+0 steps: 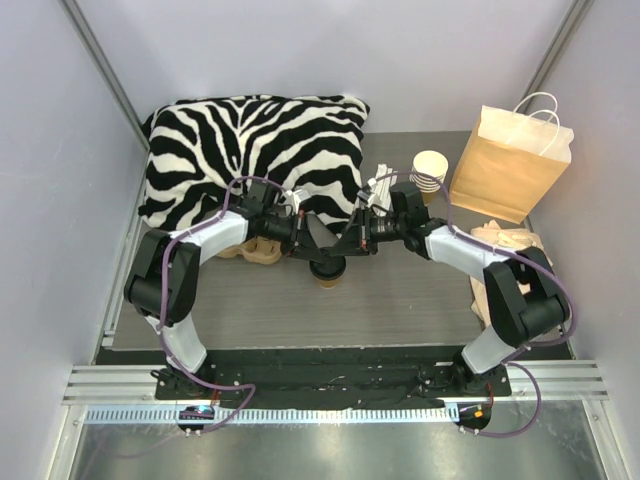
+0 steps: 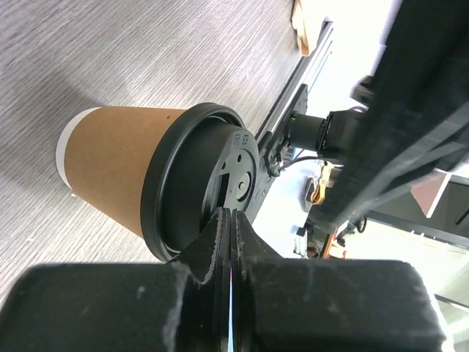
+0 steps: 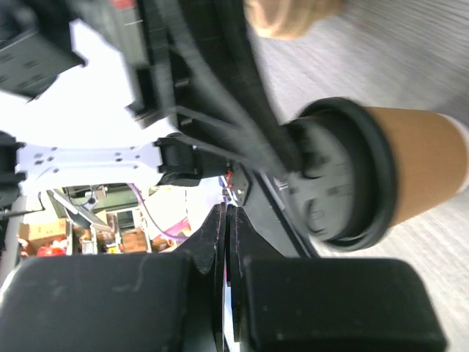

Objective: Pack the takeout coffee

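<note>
The takeout coffee (image 1: pixel 327 271), a tan-brown paper cup with a black lid, stands upright on the grey table between the two arms. In the left wrist view the cup (image 2: pixel 121 172) and its lid (image 2: pixel 198 180) fill the centre. My left gripper (image 2: pixel 229 216) is shut with nothing between its fingers, its tips right at the lid's top. From above, the left gripper (image 1: pixel 316 250) and right gripper (image 1: pixel 346 246) meet just over the lid. My right gripper (image 3: pixel 224 211) is also shut and empty, with the lidded cup (image 3: pixel 410 169) just below it.
A zebra-striped pillow (image 1: pixel 255 150) lies at the back left. A stack of lidless cups (image 1: pixel 430 170) and an upright brown paper bag (image 1: pixel 510 160) stand at the back right. Tan cardboard pieces (image 1: pixel 262 252) lie at the right edge (image 1: pixel 510 245) and beside the left arm.
</note>
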{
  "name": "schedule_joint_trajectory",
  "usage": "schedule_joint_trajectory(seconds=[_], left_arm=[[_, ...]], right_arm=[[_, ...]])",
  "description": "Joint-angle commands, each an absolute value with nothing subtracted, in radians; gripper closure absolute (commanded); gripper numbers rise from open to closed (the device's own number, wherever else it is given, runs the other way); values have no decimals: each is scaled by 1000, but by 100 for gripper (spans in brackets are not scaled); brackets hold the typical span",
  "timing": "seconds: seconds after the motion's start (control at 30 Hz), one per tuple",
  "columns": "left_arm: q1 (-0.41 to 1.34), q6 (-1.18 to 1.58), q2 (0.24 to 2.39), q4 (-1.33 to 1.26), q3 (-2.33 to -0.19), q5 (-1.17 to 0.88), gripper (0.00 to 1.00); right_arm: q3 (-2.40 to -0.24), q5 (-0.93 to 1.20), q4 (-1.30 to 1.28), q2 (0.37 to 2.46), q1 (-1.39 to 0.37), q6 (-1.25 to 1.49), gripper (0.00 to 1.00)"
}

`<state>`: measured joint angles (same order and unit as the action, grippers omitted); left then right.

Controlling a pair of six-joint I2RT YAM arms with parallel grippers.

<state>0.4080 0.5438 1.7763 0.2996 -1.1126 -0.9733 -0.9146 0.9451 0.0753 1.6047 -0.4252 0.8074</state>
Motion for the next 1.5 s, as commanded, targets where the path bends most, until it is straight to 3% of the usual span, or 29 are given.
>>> schedule_joint_trajectory(seconds=[0.0, 0.17, 0.43, 0.8, 1.17, 1.47], left_arm=[[408, 511, 1818, 322, -1123, -871, 100], [407, 503, 1821, 324, -1117, -864, 100], [408, 479, 1828, 360, -1114, -838, 100], [403, 433, 1861, 419, -1129, -781, 100], [405, 433, 1841, 417, -1127, -776, 100], [405, 422, 1853, 423, -1124, -767, 100]], right_arm=[[-950, 965, 9, 1511, -431, 772, 99], [-902, 948, -8, 1543, -440, 739, 99], [-789, 908, 43, 1772, -440, 681, 99], [-934, 926, -92, 1665, -434, 618, 99], [-944, 966, 95, 1519, -512, 819, 99], [-769, 937, 121, 1793, -500, 743, 99]])
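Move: The lidded coffee cup stands between my hands. Its black lid is about 2 cm right, 1 cm back and 2 cm below my left fingertips; my raised right hand has it some 5 cm below, about 1 cm back and 1 cm left. From my left hand the cup holder lies roughly 16 cm left and 8 cm ahead. From my right hand the white straws lie about 19 cm ahead and 10 cm right. With my right hand's fingers still shut, I tap down at the lid: up about 2 cm, then down nearly 7 cm and easing back, up again to well above the lid, and fast down towards it once more, ending roughly 3.5 cm nearer my base and slightly left. My left hand keeps its closed fingertips on the lid's edge, sinking only half a centimetre. ##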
